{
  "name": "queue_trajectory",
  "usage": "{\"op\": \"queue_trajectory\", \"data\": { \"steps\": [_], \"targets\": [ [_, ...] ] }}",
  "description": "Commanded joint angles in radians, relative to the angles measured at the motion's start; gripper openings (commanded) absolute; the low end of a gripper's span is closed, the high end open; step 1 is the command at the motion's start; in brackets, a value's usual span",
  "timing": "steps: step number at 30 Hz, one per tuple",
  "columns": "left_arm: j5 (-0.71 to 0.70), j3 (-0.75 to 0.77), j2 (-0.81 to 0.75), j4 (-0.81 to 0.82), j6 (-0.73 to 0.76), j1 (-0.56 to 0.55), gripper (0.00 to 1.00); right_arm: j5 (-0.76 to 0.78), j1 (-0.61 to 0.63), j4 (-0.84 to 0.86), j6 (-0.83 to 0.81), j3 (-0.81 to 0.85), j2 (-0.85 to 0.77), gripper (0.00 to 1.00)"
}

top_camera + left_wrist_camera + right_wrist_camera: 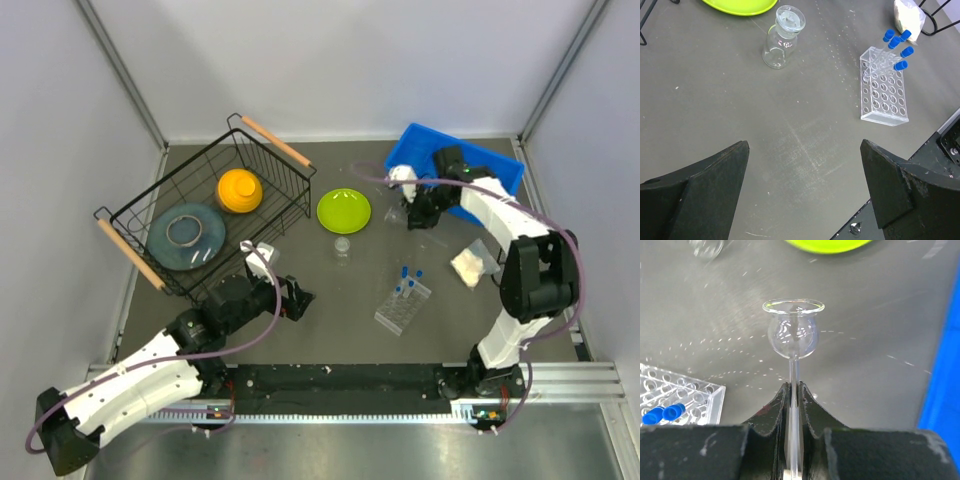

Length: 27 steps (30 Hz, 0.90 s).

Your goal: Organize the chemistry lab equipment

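My right gripper (795, 386) is shut on the thin stem of a clear glass funnel (792, 332), whose round bulb stands out past the fingertips above the table. In the top view this gripper (415, 212) hangs just in front of the blue bin (480, 165). The clear grid rack (402, 308) stands mid-table with blue-capped tubes (897, 42) at one end. A clear glass bottle with a stopper sits near the lime-green plate (344, 211). A white-filled packet (470, 265) lies right of the rack. My left gripper (805, 150) is open over bare table, holding nothing.
A black wire basket (275, 165) at the back left holds the orange dome (240, 190) and a blue-grey dish (185, 235). The blue bin is at the back right. White walls close in the table on three sides.
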Motion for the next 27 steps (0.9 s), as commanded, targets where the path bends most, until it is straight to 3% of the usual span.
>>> {"op": "queue_trajectory", "data": {
  "steps": [1, 11, 27],
  "targets": [
    [0.008, -0.016, -0.019, 0.048, -0.001, -0.001, 0.99, -0.077, -0.089, 0.018, 0.195, 0.145, -0.115, 0.06],
    [0.027, -0.025, -0.001, 0.082, 0.004, 0.0, 0.99, -0.209, -0.355, 0.041, 0.639, 0.361, -0.008, 0.07],
    [0.014, 0.016, 0.053, 0.053, 0.005, 0.0, 0.99, -0.196, -0.478, 0.05, 0.907, 0.576, 0.294, 0.08]
  ]
}}
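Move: The right hand already grips the glass funnel by its stem; the blue box it is taken to has its middle about 9 cm ahead, 10 cm right and 7 cm below. The green plate lies some 14 cm left, level with the hand; the powder bag lies about 11 cm back and 13 cm right, both some 9 cm below. From the left hand, the box is roughly 26 cm ahead, 30 cm right and 12 cm lower. Right hand carries the funnel some 20 cm forward-right, arcing up then down over the blue box, turning clockwise. ##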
